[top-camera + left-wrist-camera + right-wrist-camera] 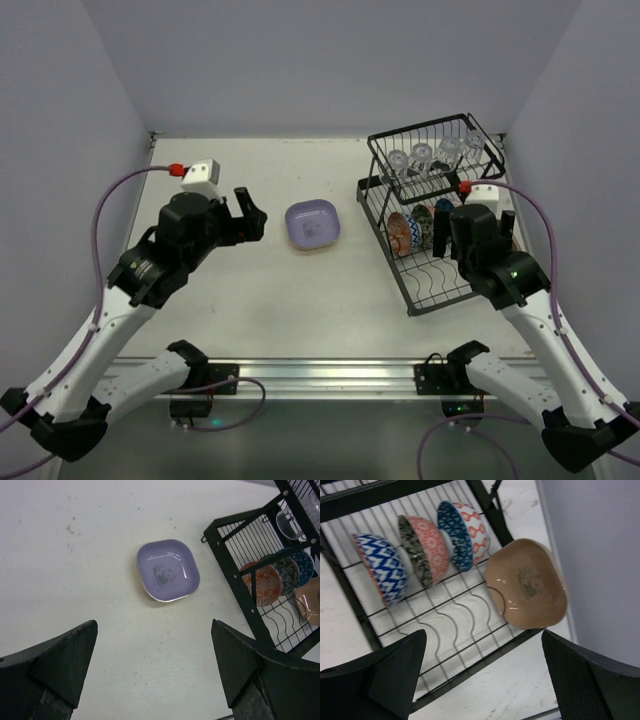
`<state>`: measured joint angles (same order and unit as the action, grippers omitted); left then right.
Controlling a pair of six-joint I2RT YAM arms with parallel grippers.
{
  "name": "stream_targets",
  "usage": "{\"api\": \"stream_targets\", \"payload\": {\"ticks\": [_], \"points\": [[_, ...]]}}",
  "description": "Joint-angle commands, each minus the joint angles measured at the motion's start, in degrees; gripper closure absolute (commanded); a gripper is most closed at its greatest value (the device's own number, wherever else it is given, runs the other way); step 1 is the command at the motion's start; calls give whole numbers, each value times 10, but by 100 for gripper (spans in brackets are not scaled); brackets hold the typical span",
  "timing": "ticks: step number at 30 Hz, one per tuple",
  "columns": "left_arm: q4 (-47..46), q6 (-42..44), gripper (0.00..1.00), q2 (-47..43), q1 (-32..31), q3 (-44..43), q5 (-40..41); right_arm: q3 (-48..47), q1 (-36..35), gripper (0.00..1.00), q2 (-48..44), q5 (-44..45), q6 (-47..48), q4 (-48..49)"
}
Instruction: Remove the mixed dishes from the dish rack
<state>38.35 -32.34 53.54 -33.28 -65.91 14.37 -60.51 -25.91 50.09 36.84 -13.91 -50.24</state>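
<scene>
A lavender plate [312, 223] lies flat on the table, seemingly on top of another plate whose pale rim shows in the left wrist view [150, 593]. The black wire dish rack [385, 245] stands at the right. Clear glass cups [436, 155] sit in its upper basket. Patterned bowls [422, 550] and a tan-brown plate [527, 582] stand on edge in the lower tray. My left gripper [250, 215] is open and empty, left of the lavender plate [168, 570]. My right gripper [474, 234] is open and empty above the lower tray's near end [484, 635].
Grey walls enclose the table on three sides; the right wall [600, 555] runs close behind the rack. The near half of the lower tray [450, 625] holds only bare curved dividers and the tan-brown plate. A metal rail [320, 375] lines the table's front edge.
</scene>
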Motion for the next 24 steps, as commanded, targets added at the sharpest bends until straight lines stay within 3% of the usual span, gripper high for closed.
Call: {"api": "stream_targets", "payload": {"ticks": [1,7,12,13,15,19,24], "points": [[54,62,0,-61,0,42,40,6,4,1,17,84,82,-10],[-18,71,0,-138,0,158,6,64,46,1,0,108,235,37],[-31,93,0,-136,0,173,-27,77,106,1,29,82,301,79],[-39,90,0,-140,-1,178,-31,85,112,11,38,93,309,87],[-44,90,0,-150,-27,184,-23,84,124,21,61,106,325,111],[-34,79,0,-159,-50,181,-1,54,183,24,107,35,322,121],[-23,66,0,-178,-70,179,42,44,221,28,157,35,350,156]]}}
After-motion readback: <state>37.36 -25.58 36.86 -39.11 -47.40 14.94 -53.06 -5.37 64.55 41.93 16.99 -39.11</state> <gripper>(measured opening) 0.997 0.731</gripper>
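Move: The brown plate stands in the rack about 6 cm ahead of my right hand, 8 cm to its right and 12 cm below. The blue-and-red bowl is roughly 13 cm ahead of this hand and 2 cm left, the grey-and-pink bowl about 11 cm ahead and 6 cm left, both some 13 cm lower. From my left hand that plate lies about 53 cm to the right, 4 cm ahead and 17 cm down. I swing my empty right hand some 11 cm to the right and sink about 6 cm, closing in on the brown plate's right-hand rim. The wrist rolls nearly 30 degrees, left side dropping, and tips the fingers further down while they narrow to about three-quarters open, with no touch yet. My left hand, empty and wide open, sinks about 7 cm and draws back 5 cm. ##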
